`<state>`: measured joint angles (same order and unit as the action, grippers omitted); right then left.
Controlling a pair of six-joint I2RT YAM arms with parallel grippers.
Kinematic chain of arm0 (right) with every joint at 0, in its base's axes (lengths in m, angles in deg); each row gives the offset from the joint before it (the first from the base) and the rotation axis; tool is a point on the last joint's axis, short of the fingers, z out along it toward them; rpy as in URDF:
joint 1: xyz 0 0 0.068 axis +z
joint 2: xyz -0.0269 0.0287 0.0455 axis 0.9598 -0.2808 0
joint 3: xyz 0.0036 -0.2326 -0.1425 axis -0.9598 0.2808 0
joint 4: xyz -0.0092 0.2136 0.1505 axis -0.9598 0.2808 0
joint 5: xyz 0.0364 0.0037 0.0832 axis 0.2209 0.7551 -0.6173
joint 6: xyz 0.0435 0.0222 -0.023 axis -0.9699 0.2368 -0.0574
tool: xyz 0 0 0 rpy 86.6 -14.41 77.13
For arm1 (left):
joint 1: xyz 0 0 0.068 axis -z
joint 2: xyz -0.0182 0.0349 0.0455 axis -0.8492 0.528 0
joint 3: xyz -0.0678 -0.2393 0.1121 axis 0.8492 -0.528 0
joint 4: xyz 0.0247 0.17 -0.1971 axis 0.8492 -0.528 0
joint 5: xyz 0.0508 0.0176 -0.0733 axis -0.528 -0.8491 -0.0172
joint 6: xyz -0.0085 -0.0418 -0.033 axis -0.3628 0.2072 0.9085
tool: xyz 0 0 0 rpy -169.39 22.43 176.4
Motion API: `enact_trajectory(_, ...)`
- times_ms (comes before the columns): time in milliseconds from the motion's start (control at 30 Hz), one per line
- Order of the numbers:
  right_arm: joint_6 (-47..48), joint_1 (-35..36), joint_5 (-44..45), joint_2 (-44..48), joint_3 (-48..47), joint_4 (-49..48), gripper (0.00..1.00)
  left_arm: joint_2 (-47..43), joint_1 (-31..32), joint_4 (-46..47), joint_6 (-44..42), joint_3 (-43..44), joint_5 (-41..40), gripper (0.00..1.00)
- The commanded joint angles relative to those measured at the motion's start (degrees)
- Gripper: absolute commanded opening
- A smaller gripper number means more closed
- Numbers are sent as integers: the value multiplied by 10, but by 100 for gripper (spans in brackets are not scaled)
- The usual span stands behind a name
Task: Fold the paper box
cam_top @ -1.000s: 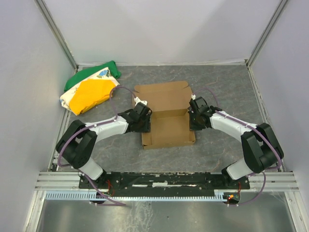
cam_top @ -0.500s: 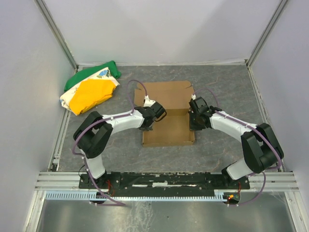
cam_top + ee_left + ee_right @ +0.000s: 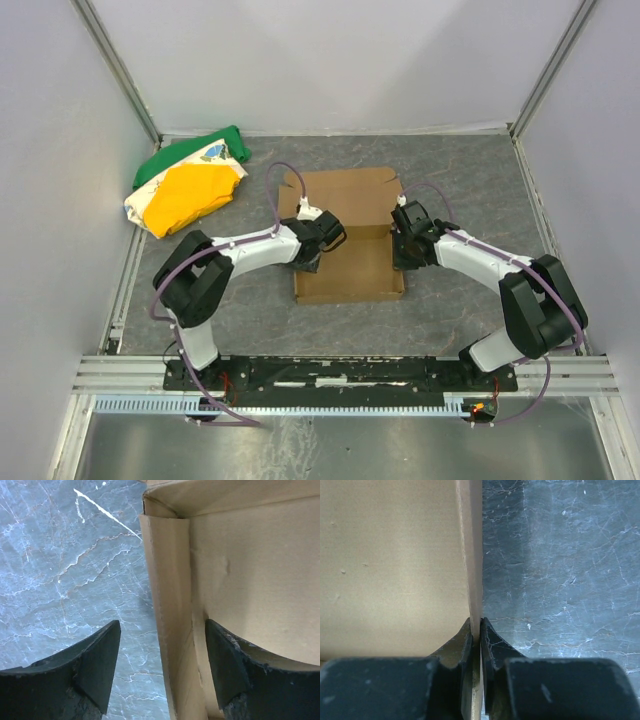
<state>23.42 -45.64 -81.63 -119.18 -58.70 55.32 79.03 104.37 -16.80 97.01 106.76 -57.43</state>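
Observation:
The brown paper box (image 3: 348,215) lies in the middle of the table, its back flap flat and its side walls raised. My left gripper (image 3: 318,250) is at the box's left wall and stands open. In the left wrist view this gripper (image 3: 162,625) straddles that upright wall (image 3: 167,580), one finger over the table and one inside the box, neither pressing it. My right gripper (image 3: 400,248) is at the box's right side. In the right wrist view it (image 3: 476,622) is shut on the thin right wall (image 3: 470,555), with the box's inside (image 3: 390,560) to its left.
A green, yellow and white cloth bundle (image 3: 188,182) lies at the back left. White enclosure walls with metal posts (image 3: 545,70) ring the grey marbled table (image 3: 470,180). A metal rail (image 3: 340,372) carries both arm bases at the near edge.
The left arm has turned its wrist at the box's left wall, and its gripper now stands open astride it. The right arm has kept its grip and place.

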Motion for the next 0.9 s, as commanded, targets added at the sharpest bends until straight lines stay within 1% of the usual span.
enact_trajectory(0, -12, 4, 27, 5, 1, 23, 20, -58, 8, 14, 12, 22, 19, 76)
enact_trajectory(33, -12, 5, 38, 9, -5, 33, 24, -70, 8, 14, 10, 26, 18, 76)
enact_trajectory(67, -12, 5, 51, 18, -15, 42, 33, -86, 7, 14, 9, 28, 15, 76)
enact_trajectory(100, -10, 4, 64, 21, -25, 55, 43, -95, 8, 16, 8, 31, 11, 76)
enact_trajectory(133, -9, 4, 79, 25, -40, 69, 50, -108, 7, 17, 7, 34, 5, 75)
enact_trajectory(200, -4, 3, 101, 38, -70, 93, 54, -139, 7, 20, 4, 41, 1, 75)
enact_trajectory(233, 1, 1, 108, 43, -86, 102, 54, -150, 5, 26, 0, 44, -14, 75)
enact_trajectory(300, 9, -5, 112, 49, -121, 118, 55, -171, -7, 39, -14, 48, -13, 75)
enact_trajectory(367, 18, -20, 100, 45, -157, 131, 55, -183, -43, 56, -26, 51, 25, 76)
enact_trajectory(467, 36, -72, 27, 18, -219, 143, 54, -184, -125, 76, -30, 62, 124, 76)
enact_trajectory(600, 41, -171, -109, -52, -299, 139, 53, -159, -207, 156, -41, 71, 208, 77)
enact_trajectory(700, 31, -214, -198, -117, -353, 125, 51, -103, -278, 196, -7, 92, 340, 74)
enact_trajectory(767, 17, -236, -266, -155, -374, 97, 51, -67, -318, 238, 24, 90, 421, 72)
enact_trajectory(833, 11, -246, -308, -194, -394, 82, 50, -43, -343, 297, 59, 75, 490, 70)
enact_trajectory(867, 14, -247, -313, -208, -406, 83, 50, -32, -349, 320, 68, 71, 515, 69)
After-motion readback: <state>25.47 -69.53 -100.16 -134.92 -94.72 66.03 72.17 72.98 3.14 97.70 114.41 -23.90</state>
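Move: My left hand is open astride the top of the box's left wall, whose middle is about 2 cm below it; the lid's left side flap lies some 15 cm ahead, 2 cm to the left and 1 cm lower. The box's front wall is roughly 8 cm back and 10 cm to the right. My right hand pinches the right wall, its middle 2 cm below; the lid's right side flap is about 15 cm ahead and 1 cm to the right. I open my right fingers to let go of the right wall and ease outward a couple of centimetres, while my left hand, staying open, lifts clear of the left wall. Both hands rise about 13 cm and swing some 15 cm forward and a little outward towards the lid's side flaps, sinking slightly at the end; the left rolls around 45 degrees, the right less, turning their fingertips inward. ##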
